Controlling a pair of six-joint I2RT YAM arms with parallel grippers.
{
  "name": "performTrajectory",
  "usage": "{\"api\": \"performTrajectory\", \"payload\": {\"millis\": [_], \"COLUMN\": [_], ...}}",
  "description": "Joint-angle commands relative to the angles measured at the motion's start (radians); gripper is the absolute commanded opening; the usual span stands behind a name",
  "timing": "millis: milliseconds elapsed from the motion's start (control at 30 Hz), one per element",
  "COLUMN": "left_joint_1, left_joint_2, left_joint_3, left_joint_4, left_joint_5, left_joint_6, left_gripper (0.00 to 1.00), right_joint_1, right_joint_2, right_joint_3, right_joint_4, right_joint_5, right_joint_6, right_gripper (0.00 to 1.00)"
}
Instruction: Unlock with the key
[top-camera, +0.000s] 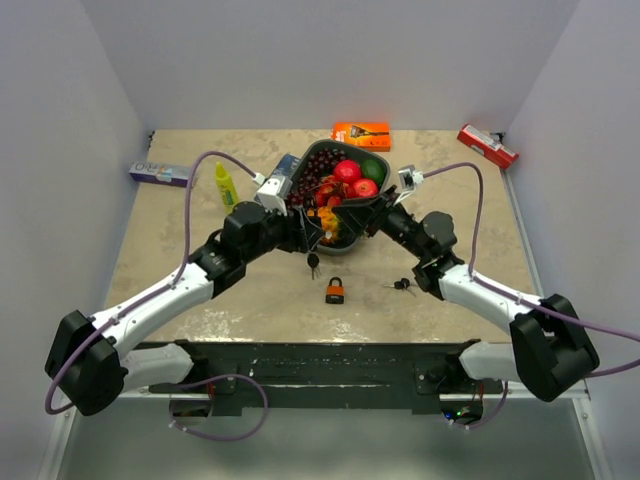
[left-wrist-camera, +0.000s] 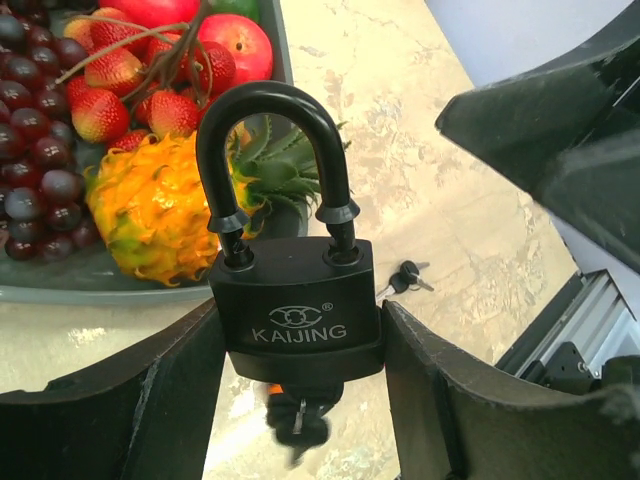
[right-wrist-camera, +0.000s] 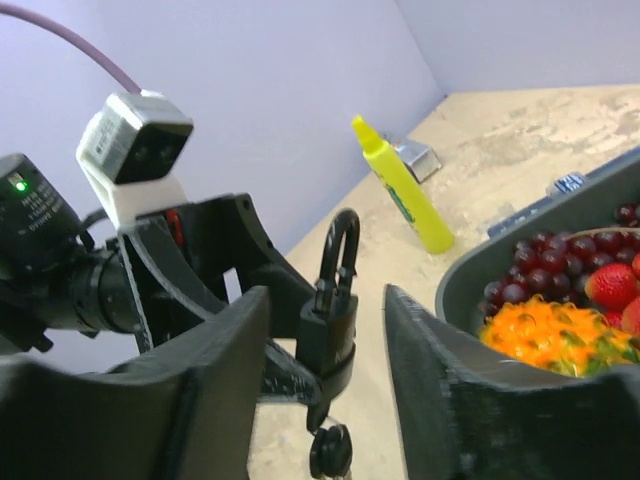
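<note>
My left gripper (left-wrist-camera: 300, 350) is shut on the body of a black padlock (left-wrist-camera: 297, 300), held upright above the table with the shackle pointing up. A black-headed key (left-wrist-camera: 297, 420) sticks out of the padlock's underside and hangs down. In the right wrist view the same padlock (right-wrist-camera: 330, 320) and key (right-wrist-camera: 330, 450) sit just beyond my right gripper (right-wrist-camera: 325, 315). Its fingers (right-wrist-camera: 420, 350) stand wide apart and touch neither. From above, both grippers meet in front of the bowl, left gripper (top-camera: 310, 235) and right gripper (top-camera: 348, 218), with the key (top-camera: 313, 263) dangling below.
An orange padlock (top-camera: 335, 291) and a spare bunch of keys (top-camera: 401, 285) lie on the table near the front. Behind the grippers is a dark fruit bowl (top-camera: 288, 170). A yellow bottle (top-camera: 227, 185), an orange box (top-camera: 361, 133), a red box (top-camera: 487, 146) and a blue-white box (top-camera: 158, 173) stand farther off.
</note>
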Motion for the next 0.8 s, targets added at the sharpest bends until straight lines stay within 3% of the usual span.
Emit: {"api": "performTrajectory", "payload": {"millis": [0, 167, 467, 667, 767], "left_joint_1": [0.012, 0.024, 0.053, 0.058, 0.059], "left_joint_2": [-0.051, -0.125, -0.246, -0.228, -0.193], "left_joint_3": [-0.003, -0.040, -0.136, -0.139, -0.128], "left_joint_4": [0.173, 0.164, 0.189, 0.249, 0.253], "left_joint_5": [0.048, 0.209, 0.762, 0.974, 1.022], "left_joint_6": [0.018, 0.107, 0.211, 0.198, 0.194], "left_gripper": [0.00, 0.00, 0.00, 0.00, 0.00], "right_joint_1": [-0.003, -0.006, -0.006, 0.038, 0.060], "right_joint_2": [-0.080, -0.142, -0.096, -0.114, -0.123], "right_joint_3": [0.018, 0.108, 0.246, 0.312, 0.313], "right_joint_4": [-0.073, -0.195, -0.293, -0.556, -0.568], "right_joint_5": [-0.034, -0.134, -0.472, -0.543, -0.592], "right_joint_6": [-0.048, -0.108, -0.175, -0.354, -0.381], "right_gripper": [0.58, 0.67, 0.73, 0.75, 0.75]}}
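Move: The left hand holds the black padlock, its key hanging some 5 cm below the fingers; the table's front edge lies about 18 cm back and 20 cm down. The orange padlock is roughly 4 cm back, 5 cm to the right and 19 cm below; the fruit bin is about 21 cm ahead and 4 cm right. From the empty right hand, the black padlock is some 8 cm left, 3 cm ahead and 5 cm lower. Still pinching the black padlock, the left hand swings it back about 14 cm towards the front edge, turning some 45 degrees clockwise and rising slightly. The right hand, touching nothing, follows back about 8 cm and a little left, turning counter-clockwise; it climbs some 6 cm, then sinks slightly, and its fingers open wider. ##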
